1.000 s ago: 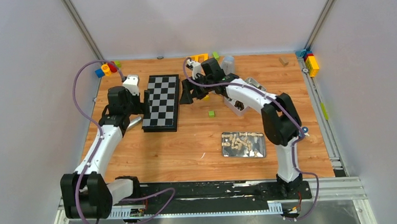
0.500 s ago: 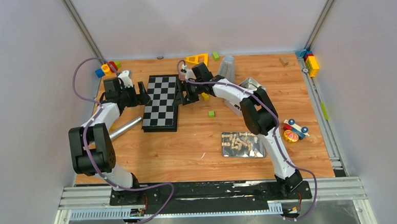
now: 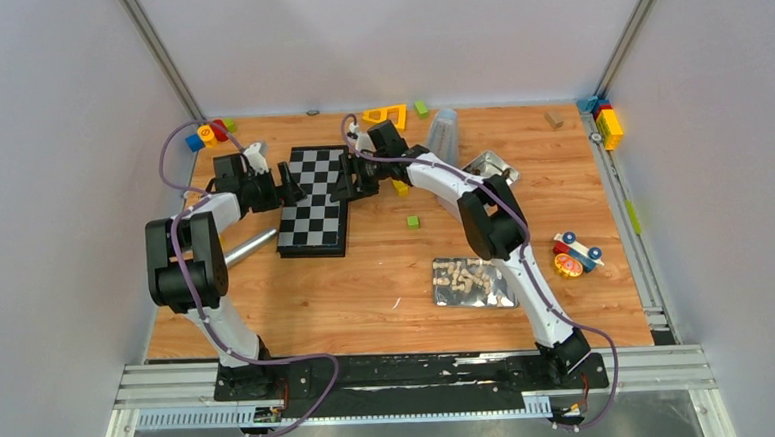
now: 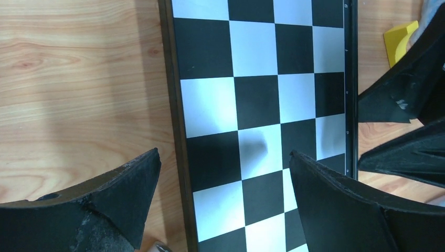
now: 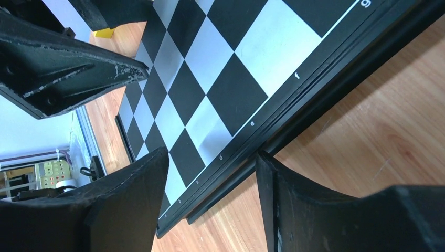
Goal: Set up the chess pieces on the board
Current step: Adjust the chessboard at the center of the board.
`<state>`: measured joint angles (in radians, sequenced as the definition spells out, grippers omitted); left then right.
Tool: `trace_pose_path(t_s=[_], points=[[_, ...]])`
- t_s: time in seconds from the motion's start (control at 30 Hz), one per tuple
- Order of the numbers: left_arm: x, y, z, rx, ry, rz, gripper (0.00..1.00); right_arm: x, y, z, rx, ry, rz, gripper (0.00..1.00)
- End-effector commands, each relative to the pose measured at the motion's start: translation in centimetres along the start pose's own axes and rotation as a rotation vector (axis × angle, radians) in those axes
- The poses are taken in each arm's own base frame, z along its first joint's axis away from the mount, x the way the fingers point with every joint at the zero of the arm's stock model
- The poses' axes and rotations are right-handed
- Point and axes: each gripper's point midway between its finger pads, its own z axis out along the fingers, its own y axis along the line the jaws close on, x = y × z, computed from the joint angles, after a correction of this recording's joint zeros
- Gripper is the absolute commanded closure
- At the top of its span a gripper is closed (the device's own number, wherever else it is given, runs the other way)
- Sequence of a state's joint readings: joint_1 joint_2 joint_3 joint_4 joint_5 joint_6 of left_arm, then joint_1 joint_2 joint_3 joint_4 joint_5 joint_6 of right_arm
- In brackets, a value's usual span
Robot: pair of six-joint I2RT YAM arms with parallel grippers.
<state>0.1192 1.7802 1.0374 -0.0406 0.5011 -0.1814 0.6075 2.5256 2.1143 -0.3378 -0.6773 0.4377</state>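
The board (image 3: 312, 200) lies folded in half on the wooden table, left of centre. My left gripper (image 3: 284, 183) is open, its jaws astride the board's left rim (image 4: 177, 131); the left gripper (image 4: 223, 157) has one finger over the wood and one over the squares. My right gripper (image 3: 348, 185) is at the board's right edge. In the right wrist view the right gripper (image 5: 210, 157) stands open with the black rim (image 5: 273, 123) between its fingers, touching neither. The chess pieces (image 3: 470, 277) lie heaped in a flat metal tin (image 3: 440, 294) at the near right.
A yellow block (image 3: 400, 188) and a green block (image 3: 413, 221) lie right of the board. A silver cylinder (image 3: 246, 248) lies near its left side. A clear cup (image 3: 443, 131), another tin (image 3: 491, 164), a toy car (image 3: 574, 254) and coloured blocks (image 3: 209, 135) stand around.
The left gripper moved right onto the board's left edge. The right gripper moved left to the board's right edge and its jaws narrowed. Both arms stretched further out.
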Motion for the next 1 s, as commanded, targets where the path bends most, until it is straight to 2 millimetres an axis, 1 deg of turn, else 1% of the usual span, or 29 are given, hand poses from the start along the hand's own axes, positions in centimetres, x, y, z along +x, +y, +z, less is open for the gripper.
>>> trace_pose_path(t_s=[0.0,0.13,0.27,0.37,0.43,0.57,0.63,0.67,0.73,0.8,0.9,0.93,0.97], points=[[-2.1,-1.4,0.1,0.076,-0.045,0.009,0.0,-1.4,2.3,0.3,-0.074,-0.016,0.004,0.39],[-1.2,-2.0,0.0,0.115,-0.024,-0.002,0.0,-2.0,3.6,-0.2,-0.117,-0.023,0.004,0.45],[-0.3,-2.8,-0.4,0.151,-0.008,-0.02,0.0,-2.9,5.1,-1.1,-0.139,-0.041,-0.007,0.5],[0.0,-3.3,-0.8,0.171,-0.006,-0.027,0.0,-3.5,5.9,-1.8,-0.142,-0.058,-0.013,0.57],[0.0,-3.6,-1.1,0.18,-0.007,-0.028,0.0,-3.9,6.2,-2.2,-0.136,-0.07,-0.008,0.64],[0.1,-4.0,-1.4,0.192,-0.007,-0.031,0.0,-4.1,6.2,-2.3,-0.118,-0.082,0.0,0.89],[0.2,-4.2,-1.5,0.201,-0.005,-0.033,0.0,-4.0,5.9,-2.3,-0.102,-0.085,0.011,0.98],[0.2,-4.2,-1.6,0.205,-0.006,-0.031,0.0,-3.9,5.6,-2.3,-0.091,-0.085,0.019,1.0],[0.0,-4.3,-1.7,0.206,-0.012,-0.024,0.0,-3.9,5.2,-2.5,-0.068,-0.09,0.033,1.0],[-0.5,-4.4,-2.0,0.2,-0.029,0.002,0.0,-4.0,5.3,-2.8,-0.063,-0.093,0.043,1.0],[-1.4,-4.3,-2.9,0.166,-0.058,0.059,0.0,-4.6,6.0,-4.1,-0.06,-0.113,0.06,1.0],[-2.1,-4.3,-3.6,0.143,-0.079,0.1,0.0,-5.0,6.2,-4.7,-0.054,-0.125,0.066,1.0],[-2.3,-4.2,-4.0,0.131,-0.088,0.125,0.0,-5.3,6.5,-5.3,-0.052,-0.136,0.075,1.0]])
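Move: The folded chessboard lies between my hands, its long sides running forward. Its middle is about 5 cm to the right and 2 cm back of my left hand, 2 cm lower, and about 6 cm to the left of my right hand, 1 cm back and slightly below. The silver tube lies some 9 cm left and 11 cm back of my left hand. The yellow curved block is roughly 12 cm right of my right hand, level with it; the green block 14 cm right, 8 cm back. I close my right fingers from well open to nearly shut, pinching the upper leaf's rim at the board's right side almost in place, then raise it about 1.5 cm while tilting and turning the wrist some 10 degrees, clockwise in part. My left hand, wide open, shifts about 1.5 cm right, bringing its outer finger against the left edge, then eases 1 to 1.5 cm back along it, rising slightly at the end. ##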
